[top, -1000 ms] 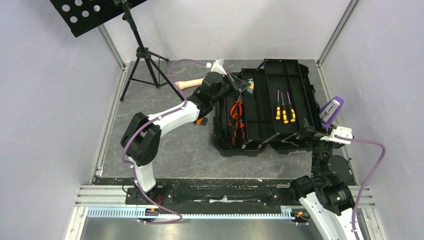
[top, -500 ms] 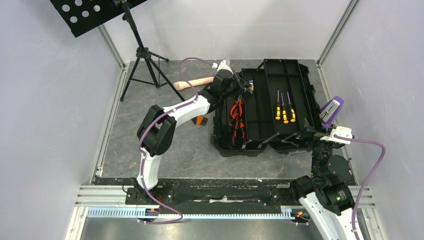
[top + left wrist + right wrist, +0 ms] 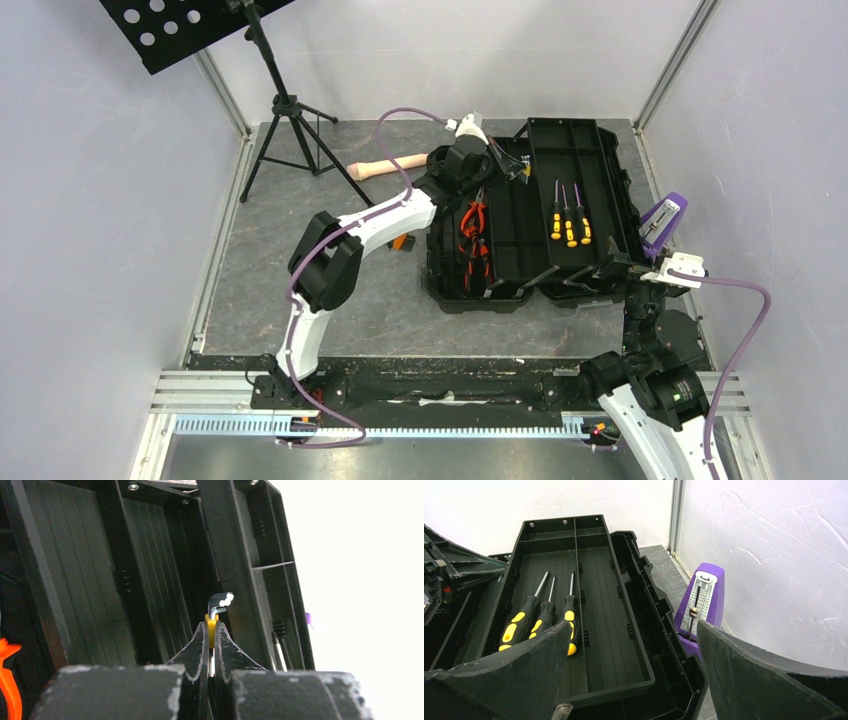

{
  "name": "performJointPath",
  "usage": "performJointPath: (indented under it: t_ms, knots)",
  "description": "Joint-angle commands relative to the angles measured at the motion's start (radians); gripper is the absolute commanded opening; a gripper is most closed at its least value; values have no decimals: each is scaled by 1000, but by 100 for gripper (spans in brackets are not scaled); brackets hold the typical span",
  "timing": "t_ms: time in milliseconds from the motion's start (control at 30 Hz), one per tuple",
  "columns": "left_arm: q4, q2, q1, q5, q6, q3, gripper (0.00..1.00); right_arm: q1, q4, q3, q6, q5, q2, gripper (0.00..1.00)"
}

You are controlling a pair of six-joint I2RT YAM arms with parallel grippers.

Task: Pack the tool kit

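Observation:
The black toolbox [image 3: 522, 228] lies open on the mat, with its ribbed tray [image 3: 609, 615] bare on the right side. Orange-handled pliers [image 3: 473, 236] rest in its left part. Three yellow-and-black screwdrivers [image 3: 568, 218] lie side by side in the tray [image 3: 538, 624]. My left gripper [image 3: 506, 166] hovers over the box's back left part [image 3: 150, 580]. In the left wrist view the left gripper [image 3: 212, 628] is shut on a yellow holder of bent silver hex keys [image 3: 220, 601]. My right gripper [image 3: 622, 268] stands open at the box's near right corner, and the right wrist view shows that gripper [image 3: 634, 650] with nothing between its fingers.
A purple metronome [image 3: 663, 222] stands just right of the toolbox [image 3: 701, 600], close to the right wall. A beige cylindrical handle [image 3: 385, 165] lies behind the left arm. A tripod stand [image 3: 288, 112] occupies the back left corner. A small orange item [image 3: 402, 241] sits under the left arm.
My left arm has swung right, carrying the hex keys a little further right over the box's back left part. The right arm has not moved.

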Motion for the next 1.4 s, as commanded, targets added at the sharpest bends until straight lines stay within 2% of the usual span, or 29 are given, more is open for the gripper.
performJointPath:
  t_ms: [0, 133, 267, 367, 633, 733, 867, 1000, 1167, 1367]
  knots:
    - [-24, 59, 3, 8, -35, 71, 6, 8, 19, 14, -14, 18, -5, 98]
    - [-53, 102, 0, 46, -44, 116, 15, 8, 19, 12, -14, 19, -8, 98]
    - [-62, 104, 0, 46, -42, 110, 38, 9, 19, 13, -14, 20, -7, 98]
    - [-65, 82, 0, 27, -29, 89, 52, 8, 18, 13, -16, 22, -8, 98]
    - [-78, -54, 0, -86, 30, -16, 59, 8, 13, 18, -14, 20, -12, 98]
    - [-95, -132, 5, -142, 82, -71, 65, 7, 10, 19, -14, 21, -13, 98]
    - [-175, -238, 20, -222, 171, -136, 73, 8, 10, 19, -13, 22, -17, 98]
    - [-339, -339, 48, -354, 225, -188, 78, 8, 10, 19, -11, 20, -16, 98]
    - [-550, -421, 85, -550, 176, -263, 86, 8, 13, 18, -5, 18, -15, 98]
    - [-649, -450, 157, -592, 34, -395, 86, 9, 16, 19, -2, 12, -8, 98]
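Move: Right below the left hand, about 5 cm down and 1 cm to its right, is the place in the narrow tray for the yellow hex keys it already holds. The three screwdrivers lie some 12 cm right and 7 cm back; the red pliers about 9 cm left, 11 cm back and deep in the box. The orange holder is on the table, roughly 28 cm left and 14 cm back. From the right hand that tray spot is about 22 cm left and 21 cm ahead, somewhat lower. Lowering the yellow hex keys about 3 cm into the narrow tray, the left hand opens its shut fingers and lets go of them. It then rises clear and sweeps some 25 cm left, away from the tray and towards the orange holder, sinking again at the end; on the way the fingers spread nearly wide and the wrist turns counter-clockwise about 30 degrees, its left side rolling up as much. ##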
